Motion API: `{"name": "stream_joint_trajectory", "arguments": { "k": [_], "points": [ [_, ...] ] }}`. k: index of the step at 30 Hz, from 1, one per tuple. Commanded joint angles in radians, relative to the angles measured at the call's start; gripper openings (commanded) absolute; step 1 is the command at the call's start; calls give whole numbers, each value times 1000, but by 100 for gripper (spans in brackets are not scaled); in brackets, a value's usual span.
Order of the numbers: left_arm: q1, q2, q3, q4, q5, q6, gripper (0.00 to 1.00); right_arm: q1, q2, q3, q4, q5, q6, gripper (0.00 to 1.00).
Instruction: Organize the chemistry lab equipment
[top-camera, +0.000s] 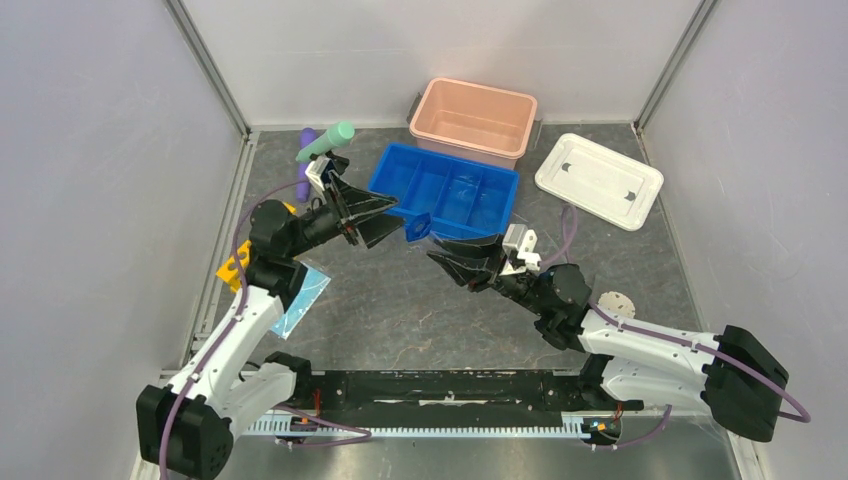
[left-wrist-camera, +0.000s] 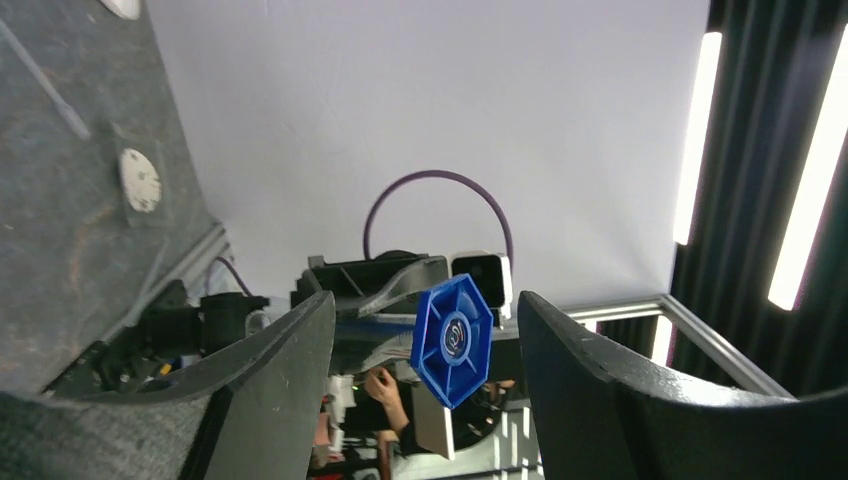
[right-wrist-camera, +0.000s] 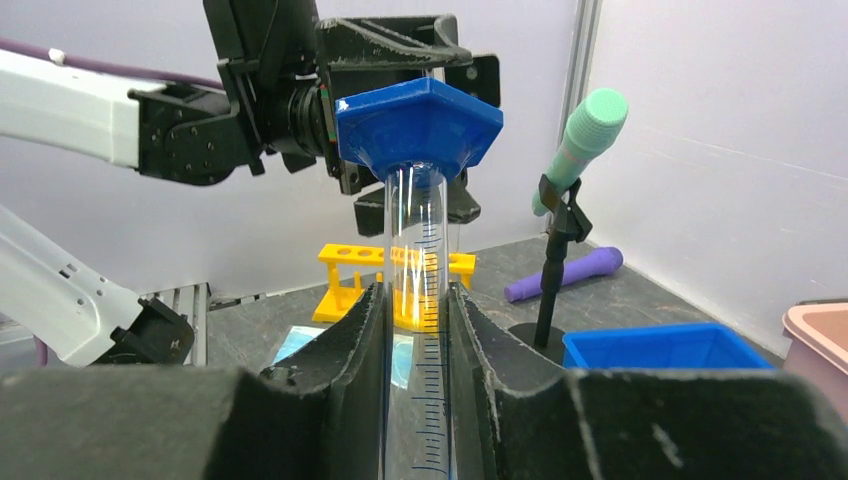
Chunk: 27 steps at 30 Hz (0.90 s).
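My right gripper is shut on a clear graduated cylinder, held level above the table. Its blue hexagonal foot points at the left arm. The foot sits just beyond the fingertips of my open left gripper. A mint-green tube is clipped in the black clamp stand at the back left. A purple tube lies behind the stand. The yellow rack and a light-blue mask are on the left.
A blue divided tray lies at the back centre, just behind the cylinder's foot. A pink bin stands behind the tray and its white lid lies at the back right. Grey walls close in three sides.
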Motion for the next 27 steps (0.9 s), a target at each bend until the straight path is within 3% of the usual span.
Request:
{"name": "stream_joint_trajectory", "arguments": {
  "k": [1, 6, 10, 17, 23, 27],
  "points": [
    [-43, -17, -40, 220, -29, -204, 73, 4, 0, -2, 98, 10, -10, 24],
    [-112, -12, -10, 160, -62, -189, 73, 3, 12, -5, 117, 7, -9, 24],
    [-148, -8, -17, 166, -88, -208, 66, 3, 17, -5, 124, 6, -10, 24],
    [-160, -28, -86, 266, -143, -331, 39, 4, 33, -27, 138, 11, -5, 25],
    [-160, -59, -160, 305, -214, -414, 14, 4, 66, -62, 187, 37, -1, 31],
    [-160, -50, -153, 320, -222, -422, 7, 3, 88, -76, 210, 42, 7, 37]
  ]
}}
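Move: The graduated cylinder's blue base is just off the open left fingertips, about 3 cm back and 4 cm to that hand's right, nearly level. From the same hand the blue tray stands some 25 cm ahead, 7 cm right and 32 cm below, and the microphone stand roughly 20 cm ahead, 18 cm left and 22 cm lower. From the right gripper, still gripping the tube mouth-down, the base is about 4 cm forward, 4 cm left and 8 cm above. Bring the left gripper back and to its right by about 4 cm, rising slightly, so the open fingers straddle the cylinder's blue base. Then close them to pinch the base's rim, sinking some 2.5 cm and tilting the wrist nearly 20 degrees in all. Keep the right gripper steady on the tube until the left has closed, then ease its squeeze and start it downward, about 2 cm. ##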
